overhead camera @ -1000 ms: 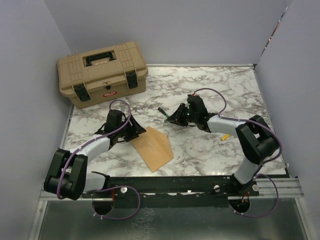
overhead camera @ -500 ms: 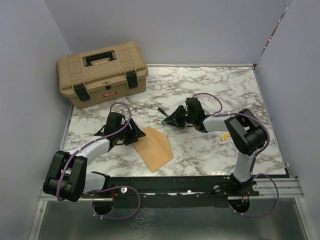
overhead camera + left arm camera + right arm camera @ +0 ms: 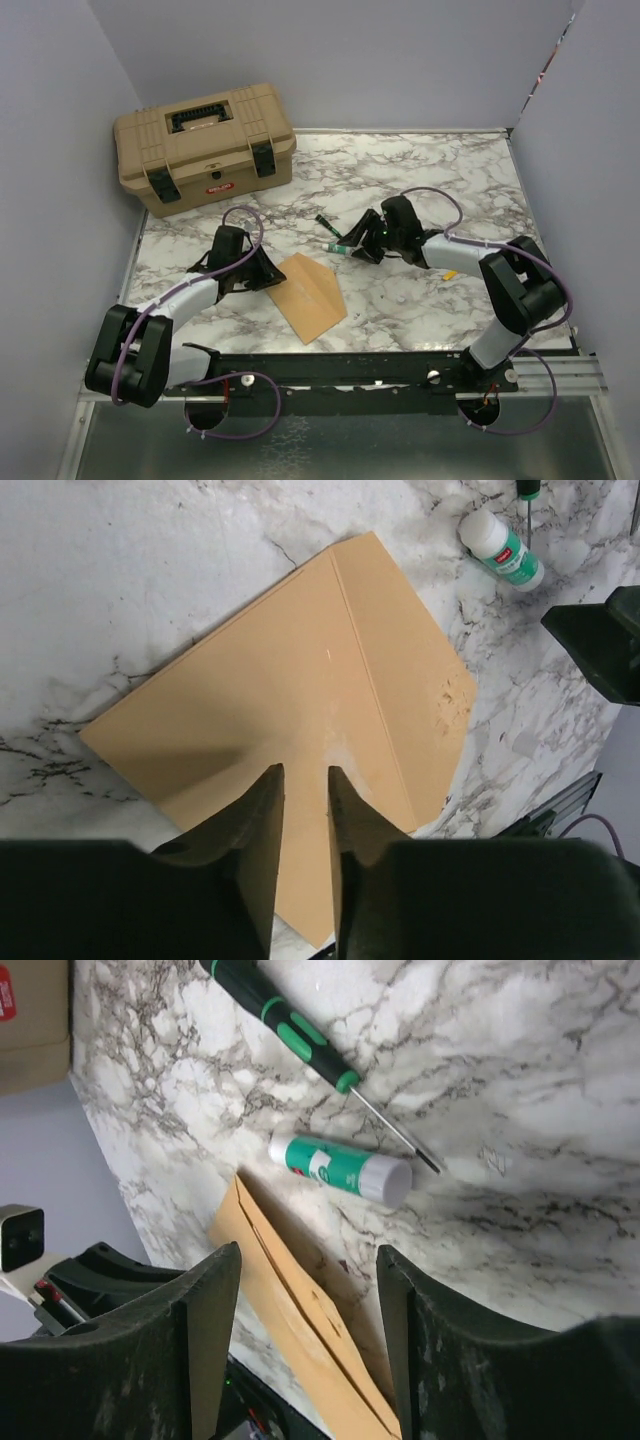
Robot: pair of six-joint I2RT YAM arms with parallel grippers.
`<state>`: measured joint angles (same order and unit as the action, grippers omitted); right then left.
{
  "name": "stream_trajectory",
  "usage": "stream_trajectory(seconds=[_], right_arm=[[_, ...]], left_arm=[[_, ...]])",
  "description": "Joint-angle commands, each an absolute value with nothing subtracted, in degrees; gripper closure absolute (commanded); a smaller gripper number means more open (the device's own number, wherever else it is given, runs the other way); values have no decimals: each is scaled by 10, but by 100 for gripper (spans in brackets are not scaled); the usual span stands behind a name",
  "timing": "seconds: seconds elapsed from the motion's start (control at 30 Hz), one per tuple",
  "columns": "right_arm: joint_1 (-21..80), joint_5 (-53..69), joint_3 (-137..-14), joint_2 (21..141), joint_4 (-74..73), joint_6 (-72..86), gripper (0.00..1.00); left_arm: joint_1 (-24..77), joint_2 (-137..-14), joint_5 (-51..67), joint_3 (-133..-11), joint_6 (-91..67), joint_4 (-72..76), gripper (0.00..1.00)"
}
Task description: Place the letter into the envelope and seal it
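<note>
The kraft-brown envelope (image 3: 310, 295) lies flat on the marble table with its flap open beyond a crease (image 3: 360, 650). The letter is not in view. My left gripper (image 3: 270, 274) is at the envelope's left edge. In the left wrist view its fingertips (image 3: 305, 770) hang low over the brown paper with a narrow gap and nothing between them. My right gripper (image 3: 362, 245) stands wide open just right of the envelope's far corner, empty (image 3: 308, 1252). The envelope's edge (image 3: 300, 1320) shows between its fingers.
A green-and-white glue stick (image 3: 340, 1168) lies on the table just beyond the right fingertips. A green-handled screwdriver (image 3: 290, 1025) lies beside it. A tan toolbox (image 3: 205, 145) stands at the back left. A small yellow object (image 3: 450, 273) sits under the right forearm.
The right jaws have opened wide and that arm has drawn back to the right, with the glue stick now lying free on the table. The left jaws have narrowed over the envelope.
</note>
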<state>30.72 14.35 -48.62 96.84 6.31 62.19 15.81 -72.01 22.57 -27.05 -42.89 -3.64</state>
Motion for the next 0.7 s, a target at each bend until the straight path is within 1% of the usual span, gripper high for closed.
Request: stream_trajectory(seconds=[0.0,0.07,0.17,0.2,0.33,0.5,0.67], right_arm=[[307,174,-433,939,66,586,44],[307,187,-397,920,101,591,55],[312,202,-381,911,109,583,69],[315,207,-381,914,107,577,71],[325,236,-390,950,117,569,78],[337,251,-411,1002,128,573,80],[347,264,-443,1032,102,581,84]], left_arm=[[155,-681,214,-270,-433,-64,80],[155,-669,211,-267,-432,-68,83],[155,-659,206,-270,-423,-89,84],[155,-657,203,-271,-422,-97,84],[155,-672,191,-261,-424,-113,84],[156,-723,196,-262,-429,-115,86],[156,-744,182,-258,-440,-118,88]])
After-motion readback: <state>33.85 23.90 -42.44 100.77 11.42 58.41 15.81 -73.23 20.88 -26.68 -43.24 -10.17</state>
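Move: The envelope lies flat, its open flap towards the right. From the right hand the flap's far right corner is about 5 cm back, 4 cm to the left and 4 cm below; the glue stick, already let go, lies some 1 cm ahead and 3 cm left, and the screwdriver 6 cm ahead and 5 cm left. The left hand hangs about 3 cm above the envelope, whose middle is 3 cm back and 4 cm to its right. Down to the flap's right edge, almost touching, come the right fingertips: the hand leaves the glue stick, drawing back about 6 cm and sinking 4 cm, drifting left late while turning some 10 degrees counter-clockwise. Its fingers nearly shut. The left hand rises slightly, then drops and eases back, shutting its fingers, its tips ending right at the envelope's left part. ##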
